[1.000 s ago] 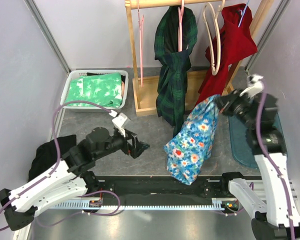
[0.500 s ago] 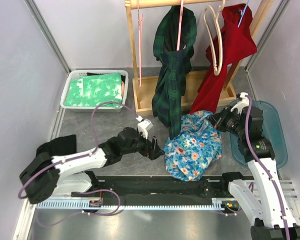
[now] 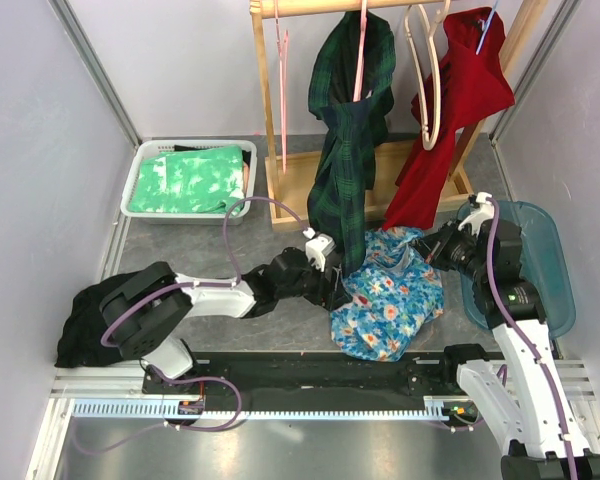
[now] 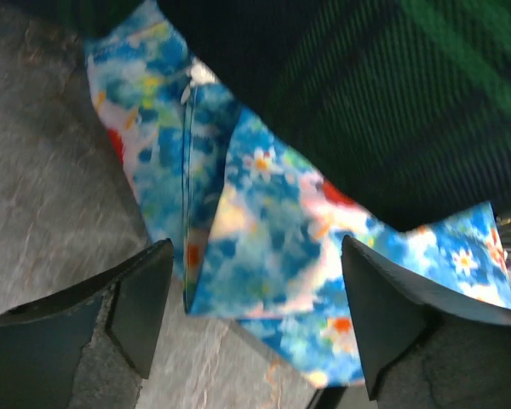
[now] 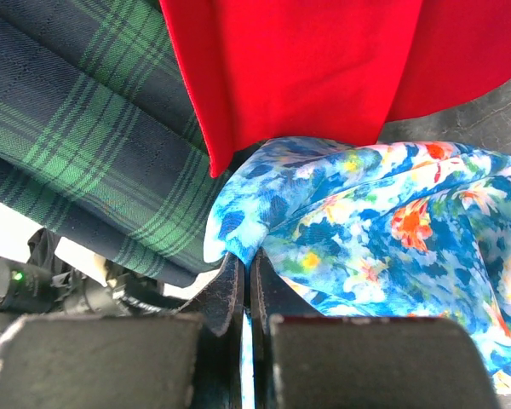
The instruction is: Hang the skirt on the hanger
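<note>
The blue floral skirt (image 3: 392, 300) lies bunched on the table below the rack. My right gripper (image 3: 432, 250) is shut on its upper edge (image 5: 247, 228), holding that corner slightly raised. My left gripper (image 3: 337, 290) is open at the skirt's left edge; in the left wrist view the floral cloth (image 4: 264, 247) fills the gap between its fingers (image 4: 140, 298) without being clamped. An empty cream hanger (image 3: 427, 75) hangs on the rack's rail (image 3: 310, 8) between a dark green plaid garment (image 3: 348, 130) and a red garment (image 3: 460, 100).
A white basket (image 3: 140, 190) holds green cloth at the back left. A black garment (image 3: 95, 310) lies at the left. A blue tray (image 3: 555, 290) sits at the right. The wooden rack base (image 3: 300, 210) stands behind the skirt.
The right gripper lowered the skirt from hanging to bunched on the table. The left arm stretched right, bringing its open gripper to the skirt's left edge.
</note>
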You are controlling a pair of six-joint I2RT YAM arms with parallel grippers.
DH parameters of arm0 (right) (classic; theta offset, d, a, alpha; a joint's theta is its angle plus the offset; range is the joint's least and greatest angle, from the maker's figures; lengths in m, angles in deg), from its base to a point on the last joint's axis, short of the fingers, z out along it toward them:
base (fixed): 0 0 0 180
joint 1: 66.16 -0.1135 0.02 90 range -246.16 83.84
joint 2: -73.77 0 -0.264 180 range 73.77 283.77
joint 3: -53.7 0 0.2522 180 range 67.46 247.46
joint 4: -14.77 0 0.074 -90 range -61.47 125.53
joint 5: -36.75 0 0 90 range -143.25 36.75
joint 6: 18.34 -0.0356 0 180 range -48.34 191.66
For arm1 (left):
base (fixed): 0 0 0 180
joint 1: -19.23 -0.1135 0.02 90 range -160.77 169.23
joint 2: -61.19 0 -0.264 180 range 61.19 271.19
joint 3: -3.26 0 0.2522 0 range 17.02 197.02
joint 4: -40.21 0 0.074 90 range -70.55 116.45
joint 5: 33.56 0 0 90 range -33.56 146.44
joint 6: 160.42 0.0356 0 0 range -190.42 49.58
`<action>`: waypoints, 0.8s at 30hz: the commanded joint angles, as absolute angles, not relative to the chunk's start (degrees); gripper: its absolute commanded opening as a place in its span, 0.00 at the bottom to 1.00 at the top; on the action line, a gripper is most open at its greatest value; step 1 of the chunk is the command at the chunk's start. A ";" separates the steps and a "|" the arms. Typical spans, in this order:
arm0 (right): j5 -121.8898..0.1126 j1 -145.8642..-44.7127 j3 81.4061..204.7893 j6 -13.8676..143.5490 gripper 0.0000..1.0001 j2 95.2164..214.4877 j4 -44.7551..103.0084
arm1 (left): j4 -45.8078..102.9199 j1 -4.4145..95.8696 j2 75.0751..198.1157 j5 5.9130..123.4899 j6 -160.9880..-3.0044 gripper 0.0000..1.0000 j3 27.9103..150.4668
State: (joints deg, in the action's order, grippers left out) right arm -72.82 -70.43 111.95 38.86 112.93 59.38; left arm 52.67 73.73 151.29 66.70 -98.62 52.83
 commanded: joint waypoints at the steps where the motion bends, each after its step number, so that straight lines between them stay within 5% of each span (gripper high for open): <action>1: -73.55 -70.47 112.20 38.34 0.00 112.18 58.06 | 58.09 74.07 154.09 66.54 -96.79 0.73 55.42; 3: -73.20 -70.38 112.20 38.52 0.00 112.27 58.24 | 58.09 74.16 154.88 67.60 -96.70 0.62 55.86; 7: -72.32 -70.38 112.20 38.52 0.00 112.27 58.41 | 56.43 74.25 154.54 69.53 -96.96 0.21 56.04; 10: -71.36 -70.38 112.46 38.43 0.00 112.27 58.85 | 53.97 74.16 151.56 68.66 -96.17 0.10 55.95; 13: -70.30 -70.38 112.81 38.35 0.00 112.36 59.12 | 48.97 74.25 147.52 68.57 -94.15 0.02 56.74; 24: -62.92 -70.47 118.78 38.34 0.00 114.29 60.26 | 34.74 74.77 129.51 79.55 -88.18 0.02 59.38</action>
State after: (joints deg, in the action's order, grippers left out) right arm -67.33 -70.43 113.24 38.82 113.56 60.63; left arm 40.56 74.01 137.17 73.67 -93.11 56.22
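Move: The skirt's near left edge lies between the left hand's open fingers, about 1 cm to their right and 2 cm below; the skirt's middle is some 10 cm to the right, level with them. The plaid skirt's hem hangs about 6 cm ahead, 2 cm right and 4 cm above. From the right hand, already pinching the skirt's far right part, that left edge is roughly 5 cm back, 15 cm left and 17 cm below. Sinking barely 1 cm, the left hand shuts its wide-open fingers on the skirt's near left edge, then rises about 9 cm from its lowest point, easing 2–3 cm back towards the base and turning slightly clockwise. The right hand keeps its pinch and stays put, then drifts about 1.5 cm right, turning some 5 degrees clockwise. ##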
